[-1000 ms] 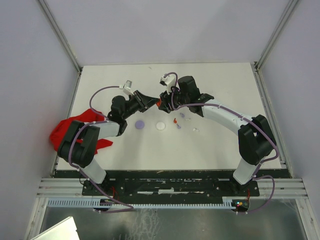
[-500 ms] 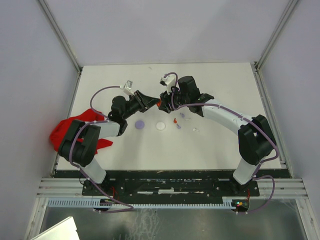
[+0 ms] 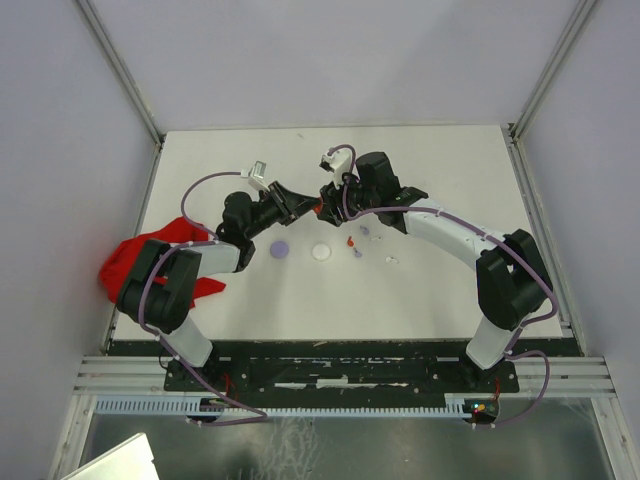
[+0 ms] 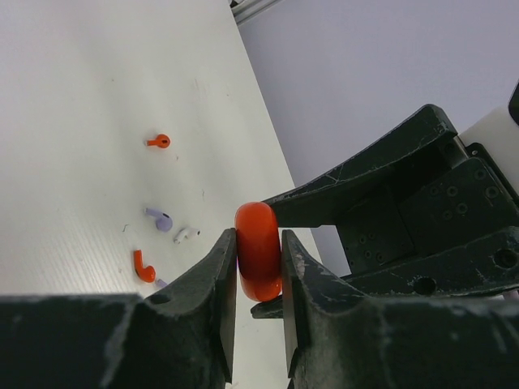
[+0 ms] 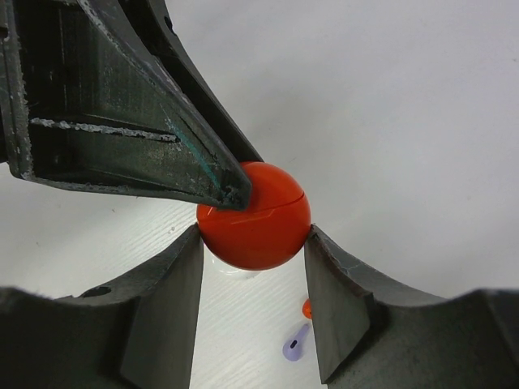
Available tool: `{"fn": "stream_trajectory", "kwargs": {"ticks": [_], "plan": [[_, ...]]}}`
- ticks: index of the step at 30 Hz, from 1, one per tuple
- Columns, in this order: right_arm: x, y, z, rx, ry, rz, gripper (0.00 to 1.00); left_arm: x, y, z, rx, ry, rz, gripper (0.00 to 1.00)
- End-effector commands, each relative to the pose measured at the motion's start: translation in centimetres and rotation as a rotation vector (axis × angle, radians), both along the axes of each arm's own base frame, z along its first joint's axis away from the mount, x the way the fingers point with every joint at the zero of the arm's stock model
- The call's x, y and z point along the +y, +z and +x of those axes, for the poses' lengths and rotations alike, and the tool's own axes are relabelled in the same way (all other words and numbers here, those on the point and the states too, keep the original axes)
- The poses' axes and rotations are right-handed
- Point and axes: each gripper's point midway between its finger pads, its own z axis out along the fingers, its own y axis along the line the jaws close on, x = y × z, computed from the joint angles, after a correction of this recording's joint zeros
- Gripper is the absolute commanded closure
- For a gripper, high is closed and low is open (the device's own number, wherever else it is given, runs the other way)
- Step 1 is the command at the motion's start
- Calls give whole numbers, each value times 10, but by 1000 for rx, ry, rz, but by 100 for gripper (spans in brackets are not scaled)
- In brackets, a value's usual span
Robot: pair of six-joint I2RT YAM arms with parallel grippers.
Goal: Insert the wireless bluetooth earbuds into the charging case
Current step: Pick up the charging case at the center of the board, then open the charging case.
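The charging case [image 5: 259,219] is a red round shell with its lid seam closed, held above the table between both arms. My left gripper [image 4: 258,243] is shut on its thin edge [image 4: 258,259]. My right gripper [image 5: 253,235] is shut across its width. In the top view both grippers meet at the case [image 3: 318,207]. The earbuds lie loose on the table: red [image 4: 159,141], lilac [image 4: 160,220], white [image 4: 186,235] and another red [image 4: 143,267]. A lilac earbud [image 5: 295,344] lies below the right fingers.
A lilac round disc [image 3: 281,248] and a white round disc [image 3: 321,253] lie on the white table [image 3: 420,300] just before the grippers. A red cloth [image 3: 130,262] is bunched at the left edge. Grey walls enclose three sides.
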Motion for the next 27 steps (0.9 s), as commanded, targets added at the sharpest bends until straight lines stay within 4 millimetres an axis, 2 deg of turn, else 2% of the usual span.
{"fn": "stream_trajectory", "kwargs": {"ticks": [1, 3, 6, 12, 16, 19, 27], "plan": [[10, 33, 8, -68, 9, 67, 73, -7, 26, -2, -66, -35, -49, 79], [10, 33, 8, -68, 4, 67, 67, -7, 27, -2, -66, -36, -49, 86], [8, 37, 10, -74, -18, 72, 36, -7, 27, -1, -64, -30, -51, 96], [-12, 62, 13, -112, -127, 97, 1, -5, 23, 5, -32, 2, -49, 97], [-33, 77, 12, -86, -221, 112, 0, -3, 23, 7, -24, 17, -51, 97], [-47, 79, 15, -45, -321, 111, 0, -3, 25, 6, -20, 17, -55, 97], [-55, 48, 18, 51, -404, 46, 1, -5, 30, 2, -11, -6, -86, 97]]}}
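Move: The red charging case is already between both hands' fingertips: in the right hand's grip, and about 1 cm right of the left hand's point. Counted from the right hand, some 16 cm lower on the board, the white case lies about 8 cm back and straight in line, the purple case 7 cm back and 9 cm left, and the nearest red earbud 6 cm back and 6 cm right. Right hand opens wide off the red case, withdrawing about 5 cm each up and right; left keeps pinching. ##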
